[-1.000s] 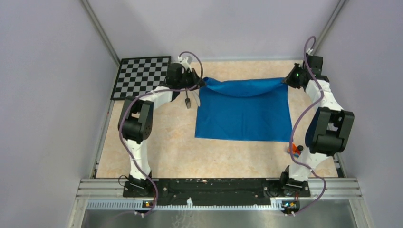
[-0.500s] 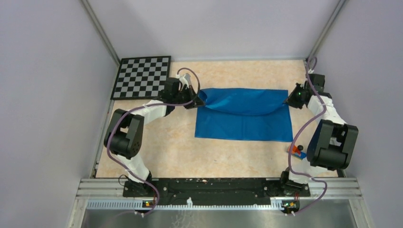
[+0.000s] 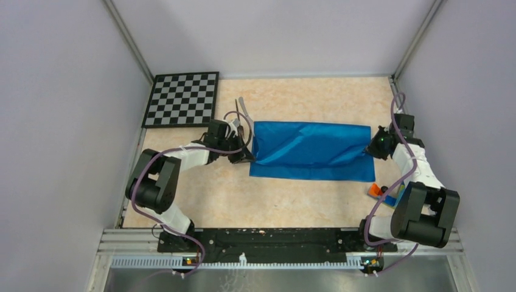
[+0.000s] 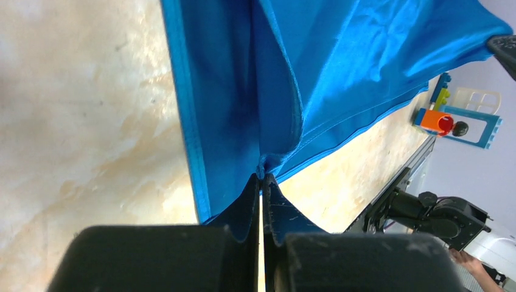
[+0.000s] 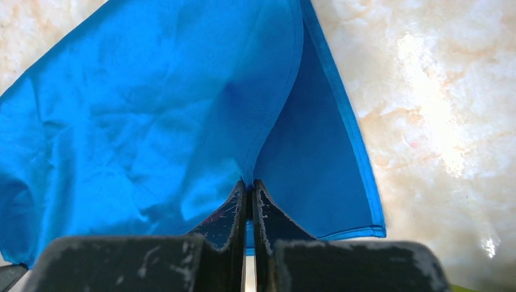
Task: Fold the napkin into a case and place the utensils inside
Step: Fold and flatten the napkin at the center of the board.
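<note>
The blue napkin (image 3: 310,149) lies on the table, its far half folded over toward the near edge, so a strip of the lower layer shows along the front. My left gripper (image 3: 249,156) is shut on the folded layer's left corner; in the left wrist view the cloth (image 4: 243,79) bunches at the closed tips (image 4: 261,177). At the right corner my right gripper (image 3: 370,149) pinches the napkin (image 5: 152,121) between closed tips (image 5: 248,182). A pale grey knife (image 3: 243,108) lies just beyond the left wrist. The dark fork beside it is partly hidden by the arm.
A black-and-white checkerboard (image 3: 182,97) lies at the back left corner. Coloured toy blocks (image 3: 380,191) sit by the right arm's base, also seen in the left wrist view (image 4: 453,118). Grey walls close in the table on three sides.
Both grippers have carried the napkin's far edge toward the near side and lowered it, folding the cloth over itself. Both stayed shut on the cloth.
</note>
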Robot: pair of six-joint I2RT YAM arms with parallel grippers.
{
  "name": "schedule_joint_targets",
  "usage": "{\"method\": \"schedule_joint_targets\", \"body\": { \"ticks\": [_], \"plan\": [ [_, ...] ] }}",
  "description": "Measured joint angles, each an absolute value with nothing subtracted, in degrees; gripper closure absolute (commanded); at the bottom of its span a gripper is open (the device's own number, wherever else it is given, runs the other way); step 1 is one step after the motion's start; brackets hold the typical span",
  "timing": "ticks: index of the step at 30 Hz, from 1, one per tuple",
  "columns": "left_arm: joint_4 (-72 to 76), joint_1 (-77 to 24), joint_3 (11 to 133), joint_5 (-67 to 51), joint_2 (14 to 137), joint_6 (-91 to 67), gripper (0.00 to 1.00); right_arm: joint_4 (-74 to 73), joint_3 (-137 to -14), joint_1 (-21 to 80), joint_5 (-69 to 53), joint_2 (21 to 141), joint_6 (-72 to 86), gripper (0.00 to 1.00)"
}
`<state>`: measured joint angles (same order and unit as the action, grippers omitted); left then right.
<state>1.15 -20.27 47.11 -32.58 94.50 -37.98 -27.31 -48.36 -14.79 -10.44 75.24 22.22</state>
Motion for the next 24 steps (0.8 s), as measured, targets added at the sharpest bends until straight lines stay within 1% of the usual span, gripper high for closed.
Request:
{"method": "schedule_joint_targets", "body": {
  "ticks": [12,24],
  "plan": [
    [-1.17,-20.34,43.66,-31.86,91.98,-37.41,1.00,-30.28,-43.53,-14.81,-5.15,71.42,22.61,1.00],
    [-0.62,-20.38,42.19,-32.23,92.79,-37.54,1.00,-30.79,-42.72,-14.79,-0.54,73.45,25.78,1.00]
  ]
}}
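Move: For the left hand, the near-left corner of the blue napkin lies about 5 cm back, level sideways and 4 cm below; the fork is some 16 cm ahead and 5 cm left, the knife about 17 cm ahead and 2 cm left, both 4 cm below. For the right hand, the near-right corner is roughly 8 cm back, 2 cm right and 5 cm below; the toy blocks are 14 cm back and 6 cm right, likewise 5 cm below. Drawing the folded-over napkin edge back towards the near edge, both hands keep their pinch on its corners and sink as they go. The left comes back about 3 cm and down 2, easing to a stop; the right comes back some 4.5 cm and down 3.5, drifting right while its wrist tips down and turns a little clockwise. ##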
